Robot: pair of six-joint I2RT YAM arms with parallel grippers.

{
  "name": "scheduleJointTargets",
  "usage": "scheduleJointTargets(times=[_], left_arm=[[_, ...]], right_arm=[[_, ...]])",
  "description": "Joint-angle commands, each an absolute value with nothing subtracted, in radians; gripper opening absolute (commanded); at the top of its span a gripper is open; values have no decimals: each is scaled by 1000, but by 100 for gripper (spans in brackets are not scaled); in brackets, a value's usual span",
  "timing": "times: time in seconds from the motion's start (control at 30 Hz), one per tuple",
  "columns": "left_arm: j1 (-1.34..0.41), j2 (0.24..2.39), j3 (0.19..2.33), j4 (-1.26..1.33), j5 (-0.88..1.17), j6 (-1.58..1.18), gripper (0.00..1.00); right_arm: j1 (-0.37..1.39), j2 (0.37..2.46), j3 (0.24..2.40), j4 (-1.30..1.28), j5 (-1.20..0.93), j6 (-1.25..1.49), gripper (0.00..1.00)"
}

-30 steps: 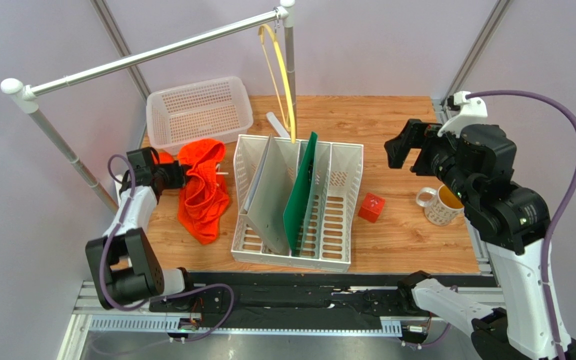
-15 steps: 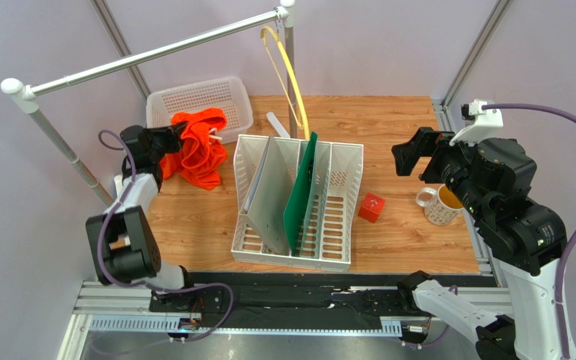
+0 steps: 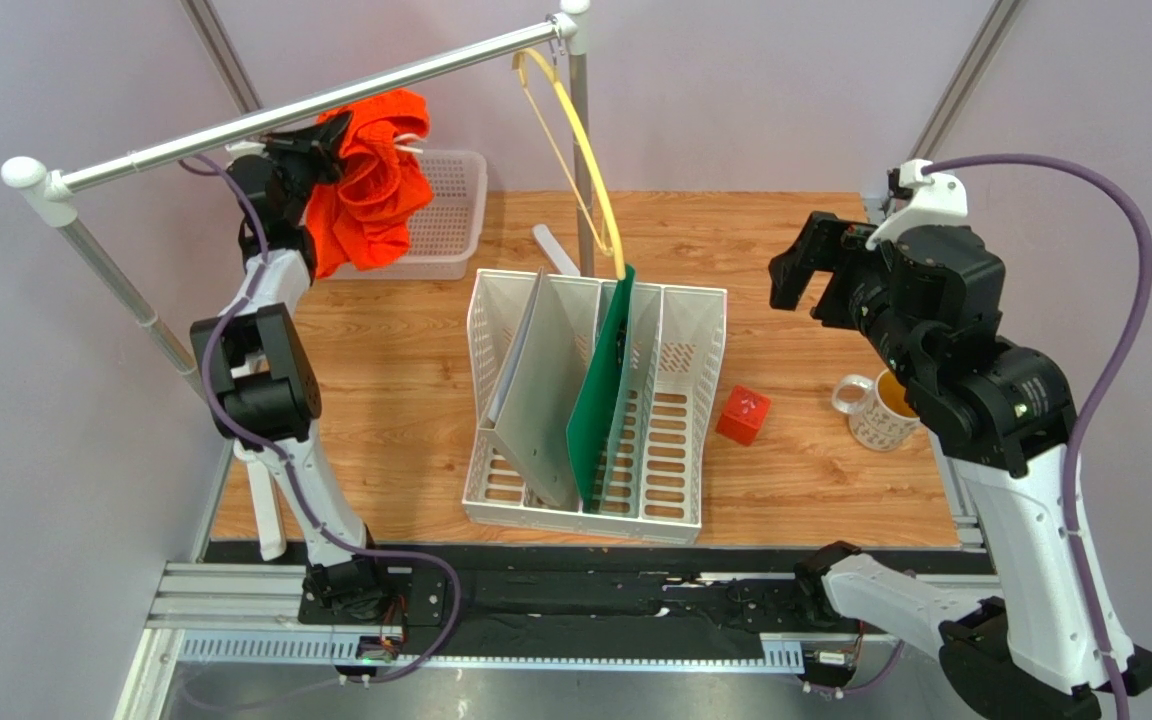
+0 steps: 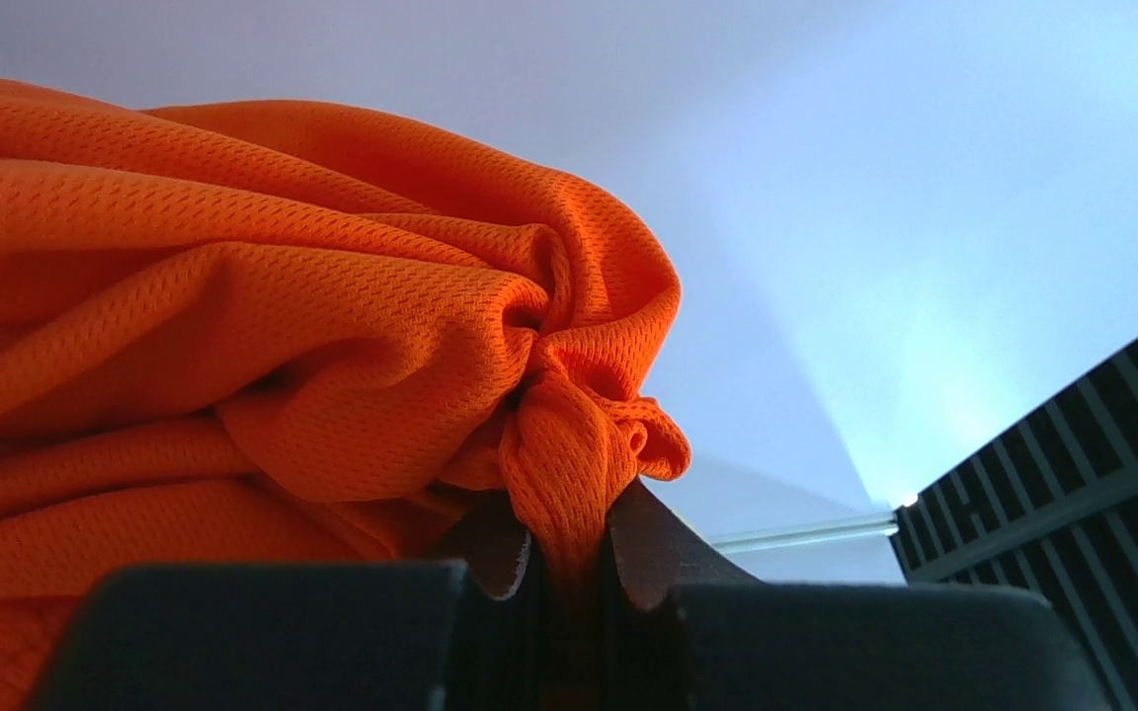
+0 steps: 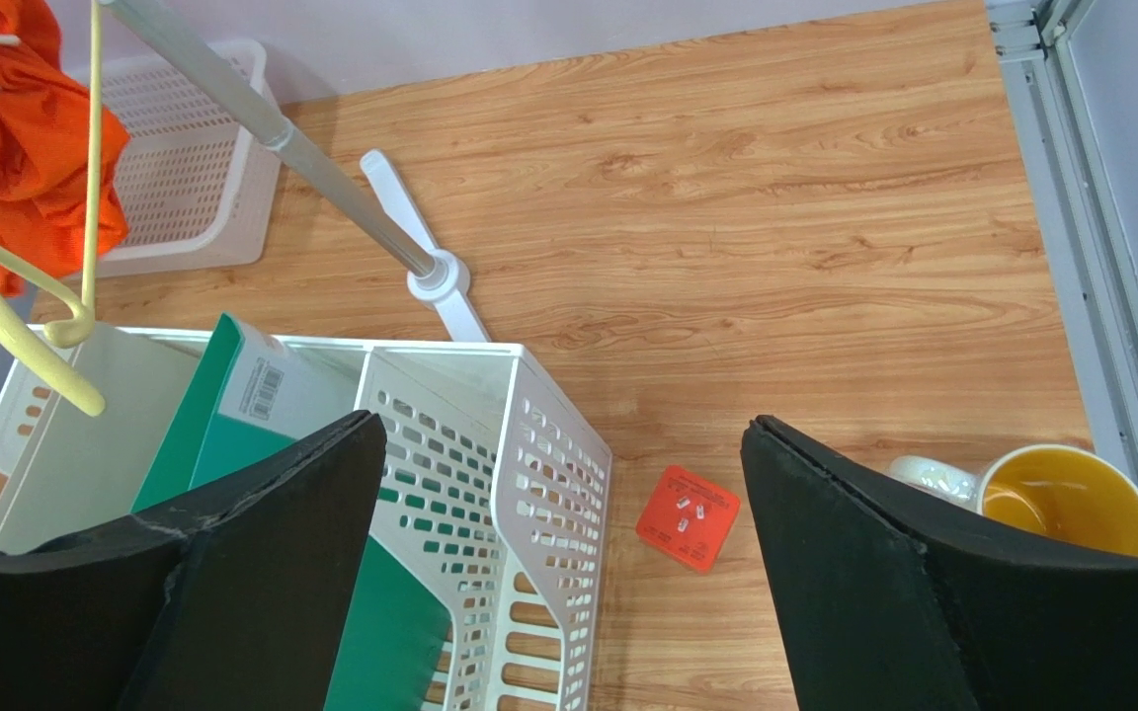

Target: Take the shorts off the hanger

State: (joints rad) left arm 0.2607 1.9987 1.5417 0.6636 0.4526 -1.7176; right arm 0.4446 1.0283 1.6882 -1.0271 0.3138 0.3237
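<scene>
The orange shorts [image 3: 373, 177] hang bunched from my left gripper [image 3: 315, 147], which is raised up by the silver rail and shut on a fold of the fabric [image 4: 568, 489]. The pale-yellow hanger [image 3: 579, 150] hangs bare from the rail's right end, its lower tip by the file rack; it also shows in the right wrist view [image 5: 19, 334], with the shorts [image 5: 19, 134] behind it. My right gripper [image 3: 808, 279] is open and empty, high above the table's right side.
A white file rack [image 3: 594, 405] with a green folder [image 3: 605, 383] stands mid-table. A white basket [image 3: 440, 210] sits back left under the shorts. A red cube [image 3: 745, 414] and a yellow-lined mug [image 3: 883, 408] sit at the right. The rail pole [image 3: 297, 108] crosses overhead.
My left gripper lifted the shorts from the table up to the rail at the back left. The hanger swung slightly. My right arm shifted a little.
</scene>
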Motion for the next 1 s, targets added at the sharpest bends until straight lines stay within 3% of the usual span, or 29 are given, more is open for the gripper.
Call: scheduleJointTargets(times=[0.0, 0.27, 0.63, 0.77, 0.87, 0.97], left_arm=[[244, 2084, 1725, 787, 459, -1767, 0], [218, 2307, 2051, 707, 456, -1805, 0], [225, 2284, 1853, 623, 452, -1776, 0], [239, 2247, 1835, 252, 477, -1689, 0], [242, 2270, 1960, -129, 486, -1579, 0], [239, 2299, 2070, -327, 447, -1502, 0]], right_arm=[[448, 1061, 1753, -980, 374, 362, 95], [449, 1115, 1789, -966, 396, 402, 93], [448, 1121, 1763, -931, 434, 451, 91], [449, 1118, 1756, -931, 436, 460, 91], [449, 1117, 1756, -934, 442, 465, 90], [449, 1124, 1759, -936, 448, 462, 90]])
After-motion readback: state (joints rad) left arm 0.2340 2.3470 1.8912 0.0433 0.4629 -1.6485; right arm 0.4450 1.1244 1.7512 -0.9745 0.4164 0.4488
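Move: The white mesh basket, where the held shorts are to go, has its middle about 9 cm ahead of the left hand, 5 cm to the right and some 28 cm below. The file rack's middle is roughly 28 cm back, 43 cm to the right and 22 cm below; the clothes rail's right post stands about 40 cm to the right and 5 cm back, its middle some 8 cm lower. From the right hand the basket is around 43 cm ahead, 70 cm to the left and 36 cm down. Still pinching the bunched orange shorts, the left hand swings forward about 8 cm, rising only slightly, until it is over the white mesh basket, then drops ever faster by some 20 cm into its left part, the wrist tipping from slightly upward to fingers slanting down and the hand easing back a little at the very end. The fingers keep their hold all the way, while the empty, open right hand far off to the side drifts about 3 cm forward and turns slightly clockwise. ##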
